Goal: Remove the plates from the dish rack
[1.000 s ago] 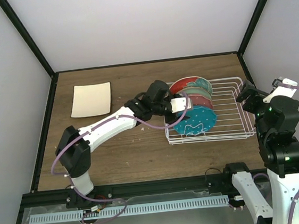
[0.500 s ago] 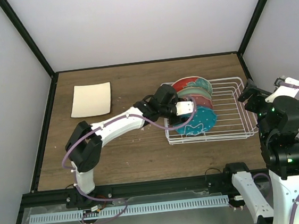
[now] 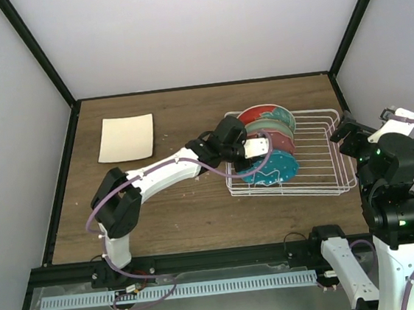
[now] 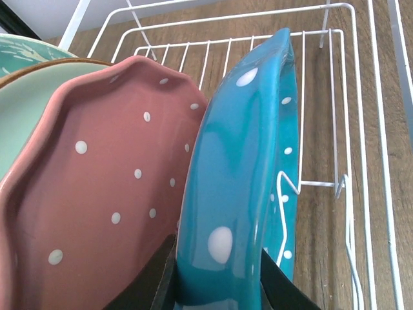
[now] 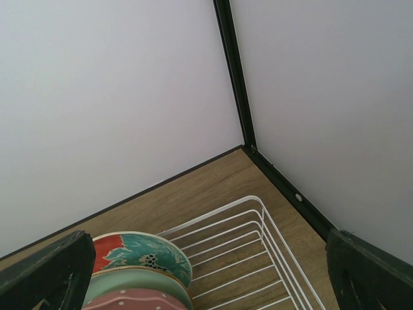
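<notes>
The white wire dish rack [image 3: 321, 181] stands at the right of the table with plates upright in its left end. My left gripper [image 3: 255, 150] is shut on the top rim of the blue polka-dot plate [image 4: 245, 161], the front one, with a black finger [image 4: 145, 284] on each face. Behind it stand the pink polka-dot plate [image 4: 97, 206], the mint green plate [image 4: 26, 110] and the red-and-teal plate [image 5: 139, 252]. A beige square plate [image 3: 126, 137] lies flat at the far left. My right gripper [image 3: 343, 135] hangs open above the rack's right end, holding nothing.
Black frame posts and grey walls close in the table on three sides. The rack's right half [image 5: 258, 226] holds no plates. Bare wood [image 3: 183, 209] lies between the beige plate and the rack.
My left gripper came down over the blue polka-dot plate and its jaws closed on the rim. The rack shifted slightly. The right arm stayed put.
</notes>
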`<action>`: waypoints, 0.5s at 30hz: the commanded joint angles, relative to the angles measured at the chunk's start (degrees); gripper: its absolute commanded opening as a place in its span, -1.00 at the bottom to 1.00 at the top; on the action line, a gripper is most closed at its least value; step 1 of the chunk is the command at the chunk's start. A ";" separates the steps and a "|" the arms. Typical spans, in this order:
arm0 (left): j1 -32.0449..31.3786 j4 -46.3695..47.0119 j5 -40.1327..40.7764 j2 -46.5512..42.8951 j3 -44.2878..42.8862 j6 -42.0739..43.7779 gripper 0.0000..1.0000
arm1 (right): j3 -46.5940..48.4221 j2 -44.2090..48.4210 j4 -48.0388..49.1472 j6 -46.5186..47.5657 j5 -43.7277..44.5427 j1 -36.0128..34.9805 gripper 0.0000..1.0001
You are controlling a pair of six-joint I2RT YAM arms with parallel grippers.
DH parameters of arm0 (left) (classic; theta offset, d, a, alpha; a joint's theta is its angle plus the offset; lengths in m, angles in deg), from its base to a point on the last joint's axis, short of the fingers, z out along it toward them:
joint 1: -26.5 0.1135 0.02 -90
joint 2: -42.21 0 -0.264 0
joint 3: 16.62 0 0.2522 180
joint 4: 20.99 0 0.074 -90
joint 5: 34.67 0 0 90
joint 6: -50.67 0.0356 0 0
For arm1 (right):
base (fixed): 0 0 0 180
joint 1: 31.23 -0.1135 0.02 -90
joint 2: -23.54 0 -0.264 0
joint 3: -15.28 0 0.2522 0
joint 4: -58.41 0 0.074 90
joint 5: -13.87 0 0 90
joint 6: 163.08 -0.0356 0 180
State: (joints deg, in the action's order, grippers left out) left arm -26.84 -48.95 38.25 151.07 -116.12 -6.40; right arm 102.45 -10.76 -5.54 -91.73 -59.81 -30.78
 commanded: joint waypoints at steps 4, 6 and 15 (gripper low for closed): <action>-0.88 -1.66 -2.13 -6.25 -5.50 -0.55 -0.92 | 0.34 0.73 0.03 0.32 0.58 -0.71 1.00; -0.89 -2.26 -2.57 -7.69 -6.94 -1.48 -0.92 | -0.28 1.02 0.28 0.18 0.38 -0.71 1.00; -0.60 -5.06 -2.90 -14.10 -11.56 -3.86 -0.92 | -1.82 1.33 1.42 -1.10 -0.51 -0.71 1.00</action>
State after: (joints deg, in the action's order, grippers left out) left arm -26.80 -57.27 41.42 144.41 -122.50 -7.43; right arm 100.94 -10.11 -5.11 -92.13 -60.10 -30.78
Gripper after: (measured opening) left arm 0.192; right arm 0.997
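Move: The blue plate is already pinched by its left upper edge in the left fingers, its middle about 8 cm to the hand's right, 1 cm ahead and 5 cm lower. The pink plate stands next behind, roughly 7 cm ahead, 9 cm right and 6 cm down; the rack's middle is some 7 cm ahead, 17 cm right and 14 cm down. The white plate lies about 22 cm ahead, 43 cm left and 16 cm below. From the right hand, the blue plate is about 10 cm ahead, 22 cm left and 30 cm down. The blue plate, still pinched at its edge, is drawn up out of its slot by the left hand, slowly at first and then faster, about 8 cm almost straight up beside the pink plate. The fingers keep their grip, and the wrist hardly turns. ##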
